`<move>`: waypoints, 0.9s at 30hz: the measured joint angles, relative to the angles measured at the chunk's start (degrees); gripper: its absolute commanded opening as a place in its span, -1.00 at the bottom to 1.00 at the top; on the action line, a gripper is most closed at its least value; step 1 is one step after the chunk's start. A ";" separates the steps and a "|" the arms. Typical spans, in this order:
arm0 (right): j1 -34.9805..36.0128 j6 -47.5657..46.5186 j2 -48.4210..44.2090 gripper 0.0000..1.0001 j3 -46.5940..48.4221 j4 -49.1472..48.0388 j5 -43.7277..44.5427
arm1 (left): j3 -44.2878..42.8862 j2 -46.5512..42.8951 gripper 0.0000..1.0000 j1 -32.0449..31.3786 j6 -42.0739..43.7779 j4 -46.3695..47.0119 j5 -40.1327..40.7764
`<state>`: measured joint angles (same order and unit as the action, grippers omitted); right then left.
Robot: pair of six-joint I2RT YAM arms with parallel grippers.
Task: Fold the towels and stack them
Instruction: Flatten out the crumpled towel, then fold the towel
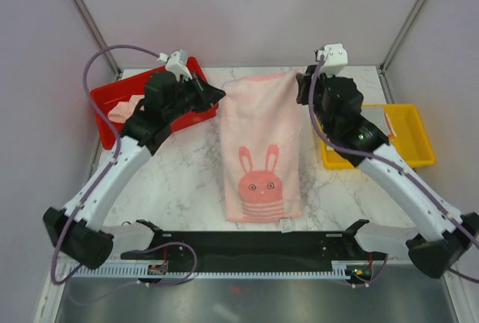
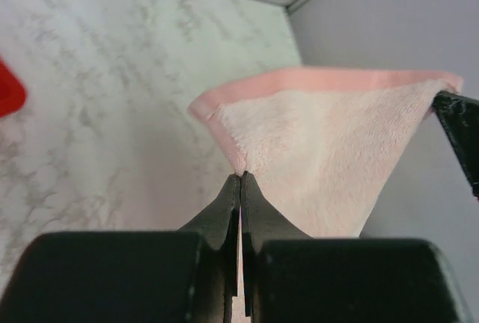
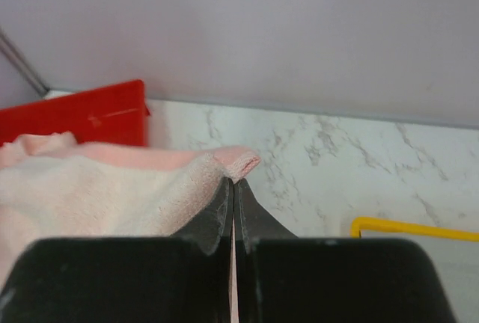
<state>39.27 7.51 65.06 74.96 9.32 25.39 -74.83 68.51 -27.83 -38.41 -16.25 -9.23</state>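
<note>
A pink towel with a striped bunny lies lengthwise down the middle of the marble table, its far edge lifted. My left gripper is shut on the towel's far left corner. At the far right corner my right gripper is shut on the cloth as well. The far hem stretches taut between both grippers above the table. Another peach-pink towel sits bunched in the red tray.
A red tray stands at the back left under the left arm. A yellow tray stands at the right, partly under the right arm. Grey walls enclose the table on three sides.
</note>
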 measured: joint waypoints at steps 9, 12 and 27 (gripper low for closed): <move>-23.28 3.28 28.98 -1.00 -5.14 -11.02 -28.55 | -0.42 31.67 -0.95 6.38 2.29 9.62 -2.93; -26.69 4.35 39.41 -1.00 -1.16 -12.41 -36.65 | -6.56 41.86 -0.96 6.78 3.61 10.99 -4.50; -28.76 2.73 47.63 -1.00 6.23 -14.25 -48.54 | -13.46 51.19 -0.95 9.42 9.46 12.59 -9.25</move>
<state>10.50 10.24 112.68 81.19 -4.93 -23.16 -88.29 119.70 -18.41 -28.95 -3.66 -18.48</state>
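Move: Each hand holds a far corner of the pink towel. The tabletop spot for the left corner lies about 19 cm ahead of the left hand, 2 cm right and 32 cm down; the red bin's middle is 17 cm ahead, 23 cm left. From the right hand its spot is 19 cm ahead, 1 cm right, 36 cm down; the yellow bin's middle is 7 cm ahead, 28 cm right, the towel stack inside 8 cm ahead, 21 cm right. Both hands, still pinching the far corners, swoop down nearly 30 cm and forward some 20 towards the table. ##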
